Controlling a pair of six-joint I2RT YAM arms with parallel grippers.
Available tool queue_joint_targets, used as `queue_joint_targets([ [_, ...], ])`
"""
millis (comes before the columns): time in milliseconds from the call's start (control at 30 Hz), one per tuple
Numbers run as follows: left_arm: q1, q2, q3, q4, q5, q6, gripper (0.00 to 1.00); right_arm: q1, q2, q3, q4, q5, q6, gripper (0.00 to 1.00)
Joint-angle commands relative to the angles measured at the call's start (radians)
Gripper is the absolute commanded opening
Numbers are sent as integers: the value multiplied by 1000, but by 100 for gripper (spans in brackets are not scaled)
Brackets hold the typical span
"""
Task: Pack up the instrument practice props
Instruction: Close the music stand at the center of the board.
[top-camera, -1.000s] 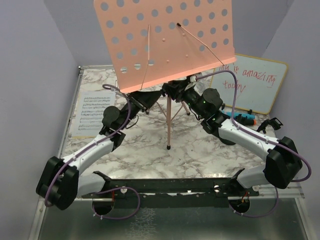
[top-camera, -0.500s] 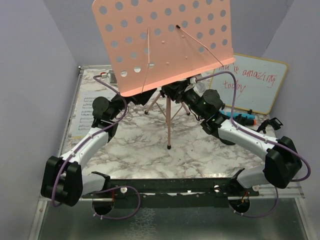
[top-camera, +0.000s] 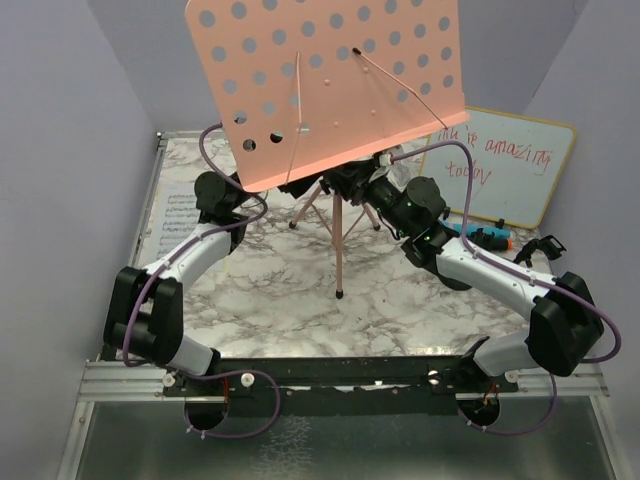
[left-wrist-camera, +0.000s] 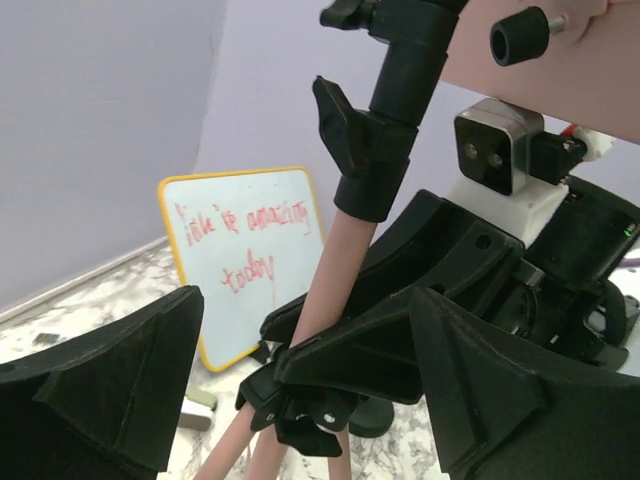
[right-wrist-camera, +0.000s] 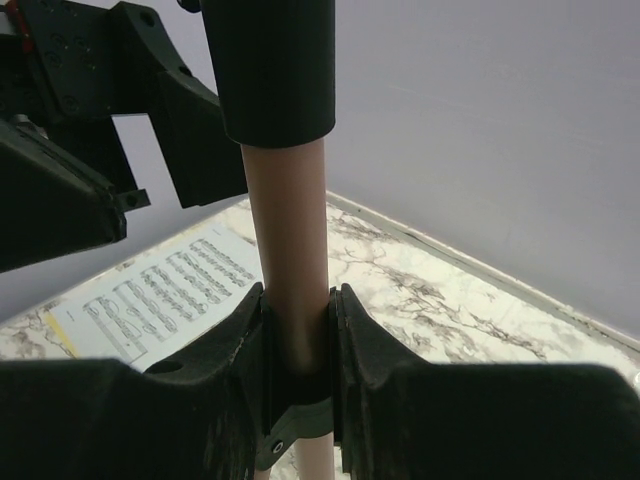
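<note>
The pink perforated music rack (top-camera: 330, 80) stands mid-table on its pink pole (top-camera: 338, 240) and tripod legs. My right gripper (right-wrist-camera: 297, 330) is shut on that pole just below its black collar (right-wrist-camera: 272, 70). My left gripper (left-wrist-camera: 305, 310) is open to the left of the pole, which shows between its wide-spread fingers without touching them. A sheet-music page (top-camera: 178, 215) lies flat at the table's left, also seen in the right wrist view (right-wrist-camera: 160, 290). The blue microphone (top-camera: 480, 237) lies behind my right arm. A black round mic-pole base (left-wrist-camera: 375, 415) sits past the tripod.
A yellow-framed whiteboard (top-camera: 500, 165) with red writing leans against the back right wall, also in the left wrist view (left-wrist-camera: 245, 250). A small grey-green item (left-wrist-camera: 195, 410) lies at its foot. Walls close in the table on the left, back and right.
My left gripper opened off the rack's pole and rose a little. The rack's plate shifted slightly. The right gripper has kept its hold.
</note>
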Motion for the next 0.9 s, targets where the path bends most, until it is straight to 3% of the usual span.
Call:
queue_joint_targets([
  [0,0,95,75,208,120,-102,87,11,64,-29,-251,-79,-1,0],
  [400,-39,189,184,228,169,-105,77,12,89,-21,-243,-105,-3,0],
  [633,-55,221,225,196,173,-78,64,11,99,-15,-241,-111,6,1],
  [733,-55,226,239,163,174,-50,52,11,98,-18,-241,-104,7,0],
  [867,-54,227,254,129,181,-19,22,11,90,-22,-240,-95,7,1],
])
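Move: The open left hand is going for the bare stretch of the music stand's pole some 5 cm to its right, about 1 cm ahead and 1 cm higher. The knobbed collar is on the pole about 5 cm above that spot. The right gripper has the pole some 5 cm below that spot. The right hand already holds the pole between its fingers, and the left hand's spot is about 5 cm above it. Rightward with the fingertips leading, the left hand travels about 4 cm to the pole of the music stand, rising slightly and swinging some 10 degrees clockwise. The fingers, wide apart at first, close around the pole just under the black knobbed collar, narrowing most at the end. The right hand keeps its grip lower on the pole, drifting about 1 cm left. ##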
